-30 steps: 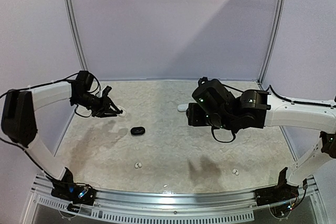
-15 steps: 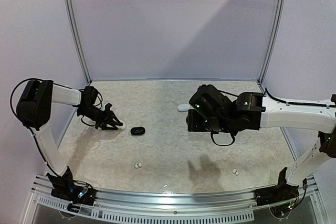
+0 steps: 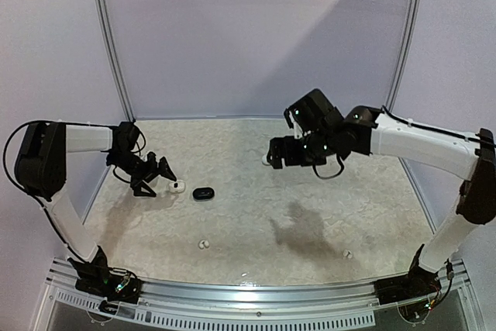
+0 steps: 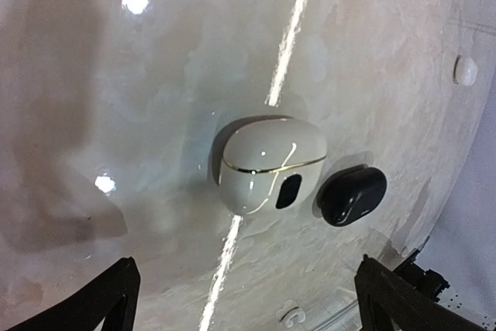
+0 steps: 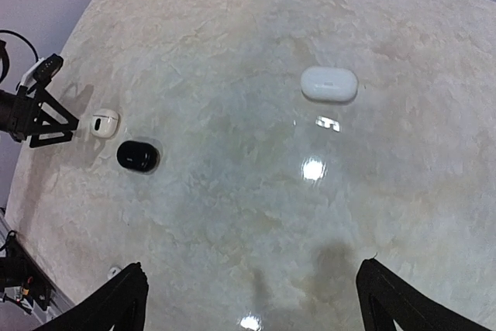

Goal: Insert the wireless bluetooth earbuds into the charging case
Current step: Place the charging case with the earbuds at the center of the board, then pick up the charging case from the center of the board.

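A closed white charging case (image 4: 270,163) with a thin gold seam lies on the table, and a closed black case (image 4: 353,195) sits just right of it. My left gripper (image 4: 249,300) hovers above them, open and empty; from above, this left gripper (image 3: 155,177) is just left of the white case (image 3: 177,187) and black case (image 3: 203,193). My right gripper (image 5: 252,300) is open, high over the table, with a second, oblong white case (image 5: 329,84) below it. Tiny white earbuds lie loose at the near left (image 3: 204,244) and near right (image 3: 346,254).
The mottled beige table (image 3: 256,215) is walled by lilac panels at the back and sides. A metal rail (image 3: 248,288) runs along the near edge between the arm bases. The oblong white case shows by the table's edge in the left wrist view.
My left gripper came down toward the black case, opened and let go of the gold-seamed white case, which now rests on the table. My right arm sank a little and swung back, its jaws opening wider.
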Robot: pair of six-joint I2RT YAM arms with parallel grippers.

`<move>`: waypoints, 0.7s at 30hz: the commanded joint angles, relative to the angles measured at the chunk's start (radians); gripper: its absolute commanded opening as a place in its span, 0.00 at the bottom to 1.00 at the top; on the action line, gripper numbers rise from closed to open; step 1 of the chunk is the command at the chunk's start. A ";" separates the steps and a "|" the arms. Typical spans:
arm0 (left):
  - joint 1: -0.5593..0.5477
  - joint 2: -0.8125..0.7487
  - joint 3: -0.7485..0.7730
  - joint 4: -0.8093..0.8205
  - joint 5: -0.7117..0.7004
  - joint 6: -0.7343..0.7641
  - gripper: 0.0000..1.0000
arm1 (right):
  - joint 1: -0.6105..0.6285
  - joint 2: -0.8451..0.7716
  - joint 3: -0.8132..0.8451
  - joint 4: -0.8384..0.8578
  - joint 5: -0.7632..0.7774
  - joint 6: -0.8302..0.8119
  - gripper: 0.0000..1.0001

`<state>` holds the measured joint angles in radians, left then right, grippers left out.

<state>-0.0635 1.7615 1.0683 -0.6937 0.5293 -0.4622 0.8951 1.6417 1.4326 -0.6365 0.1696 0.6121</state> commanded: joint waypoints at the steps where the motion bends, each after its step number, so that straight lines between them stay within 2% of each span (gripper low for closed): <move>1: 0.000 -0.096 0.086 -0.155 -0.081 0.083 0.99 | -0.159 0.171 0.217 -0.072 -0.275 -0.363 0.97; 2: -0.002 -0.114 0.098 -0.164 -0.079 0.103 0.99 | -0.182 0.253 0.287 -0.108 -0.287 -0.442 0.97; 5: -0.005 -0.165 0.109 -0.162 -0.083 0.162 0.99 | -0.248 0.477 0.561 -0.228 -0.295 -0.538 0.97; 7: -0.008 -0.202 0.098 -0.150 -0.098 0.192 0.99 | -0.275 0.608 0.721 -0.283 -0.292 -0.543 0.99; 11: -0.014 -0.263 0.061 -0.106 -0.104 0.231 0.99 | -0.287 0.816 0.917 -0.254 -0.201 -0.534 0.99; 13: -0.018 -0.287 0.052 -0.095 -0.104 0.248 0.99 | -0.289 0.892 0.947 -0.203 -0.175 -0.464 0.99; 17: -0.019 -0.300 0.053 -0.096 -0.109 0.273 0.99 | -0.286 0.943 0.907 -0.051 -0.152 -0.298 0.99; 21: -0.019 -0.296 0.053 -0.096 -0.084 0.271 0.99 | -0.268 0.991 0.913 -0.039 -0.058 -0.221 0.99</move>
<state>-0.0731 1.4738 1.1320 -0.7990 0.4335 -0.2176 0.6048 2.6038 2.3341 -0.7460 0.0162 0.2718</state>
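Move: The white oval case lies about 20 cm ahead of the right hand, 3 cm to its left and 19 cm below. On the same table, the black case is some 24 cm left and 1 cm ahead of that hand, and the square white charging case 33 cm left and 3 cm ahead. From the left hand, the oval case is roughly 18 cm ahead, 33 cm right and 4 cm lower. Right hand reaches forward about 20 cm, then sinks open-fingered to the oval case; left hand rises 10 cm. ##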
